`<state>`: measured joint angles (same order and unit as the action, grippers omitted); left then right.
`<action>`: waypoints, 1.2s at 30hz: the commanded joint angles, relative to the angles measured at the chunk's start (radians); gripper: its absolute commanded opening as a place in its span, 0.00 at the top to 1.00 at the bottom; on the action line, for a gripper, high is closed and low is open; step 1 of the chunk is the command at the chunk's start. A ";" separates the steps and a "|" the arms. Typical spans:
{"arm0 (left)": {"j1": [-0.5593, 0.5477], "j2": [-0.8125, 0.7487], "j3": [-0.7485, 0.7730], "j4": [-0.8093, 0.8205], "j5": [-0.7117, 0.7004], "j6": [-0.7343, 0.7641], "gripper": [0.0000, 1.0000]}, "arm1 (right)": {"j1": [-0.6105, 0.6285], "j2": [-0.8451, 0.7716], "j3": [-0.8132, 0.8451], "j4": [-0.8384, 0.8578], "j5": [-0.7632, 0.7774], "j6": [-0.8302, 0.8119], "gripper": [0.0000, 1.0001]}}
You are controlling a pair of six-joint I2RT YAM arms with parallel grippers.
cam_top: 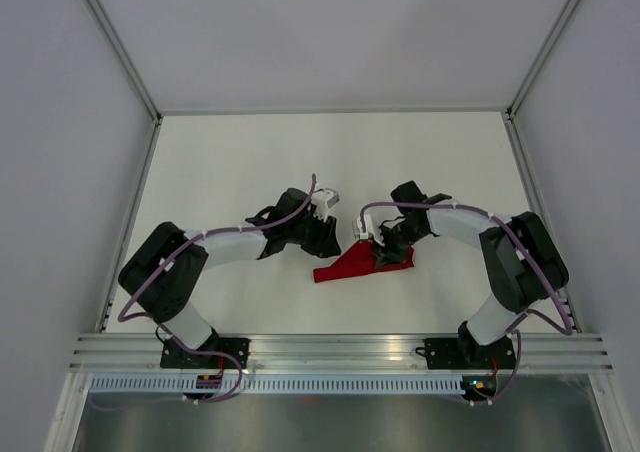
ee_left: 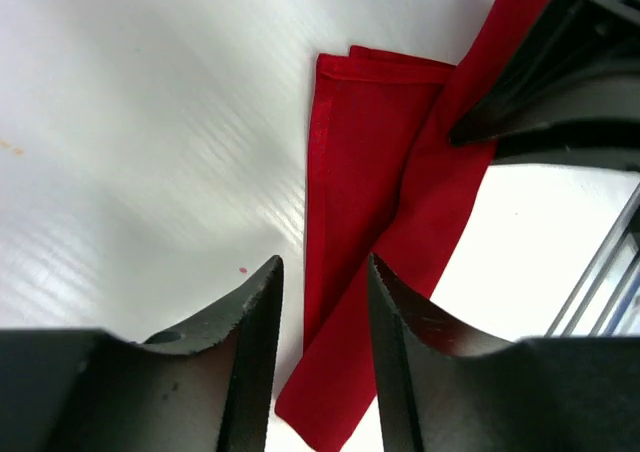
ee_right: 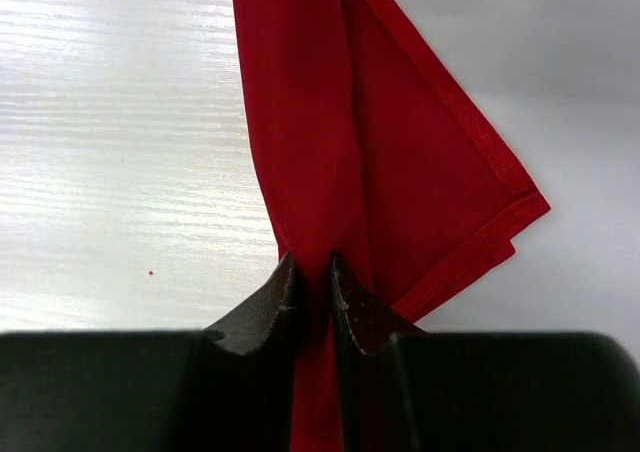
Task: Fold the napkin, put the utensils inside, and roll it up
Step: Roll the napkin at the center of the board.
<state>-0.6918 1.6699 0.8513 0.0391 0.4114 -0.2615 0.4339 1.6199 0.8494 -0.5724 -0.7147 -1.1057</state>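
The red napkin lies folded into a narrow, crumpled shape on the white table between the two arms. My right gripper is shut on a bunched fold of the napkin, whose hemmed corner spreads out to the right. My left gripper stands open just above the napkin, with a long red strip running under the gap and nothing clamped. From above, the left gripper sits at the napkin's left end and the right gripper near the middle of its upper edge. The utensils are out of view.
The dark body of the right gripper fills the upper right of the left wrist view. White walls enclose the table on three sides. An aluminium rail runs along the near edge by the arm bases.
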 commanded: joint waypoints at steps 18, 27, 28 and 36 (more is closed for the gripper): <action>-0.446 -0.148 -0.225 0.464 -0.616 0.473 0.34 | -0.061 0.317 0.243 -0.409 -0.043 -0.106 0.89; -0.534 -0.018 -0.281 0.673 -0.594 0.671 0.29 | -0.064 0.379 0.301 -0.438 -0.052 -0.097 0.89; -0.538 -0.007 -0.272 0.680 -0.586 0.682 0.27 | -0.066 0.382 0.307 -0.438 -0.051 -0.094 0.89; -0.538 0.117 -0.244 0.693 -0.623 0.745 0.27 | -0.067 0.397 0.312 -0.435 -0.042 -0.088 0.90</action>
<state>-1.2263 1.7412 0.5884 0.6914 -0.1947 0.4057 0.3664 1.9743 1.1641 -1.0595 -0.8368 -1.1561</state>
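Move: The rolled napkin's free stretch, left of the right gripper, has its middle about 4 cm back, 4 cm to the right and 3 cm below the left hand; from the right hand it lies some 8 cm left and 1 cm back. The right gripper pinches the roll about 12 cm right of the left hand and 2 cm back. The loose flap corner sits roughly 8 cm right and 2 cm ahead of the left hand. Bring the left gripper up and over about 4 cm, then down some 5 cm beside the right one, ending roughly 6 cm farther back and 7 cm right; spread its fingers and swing the tips forward around 50 degrees, straddling the roll. Keep the right fingers shut on the napkin, easing back 2 cm while swinging their tips back about 30 degrees. ##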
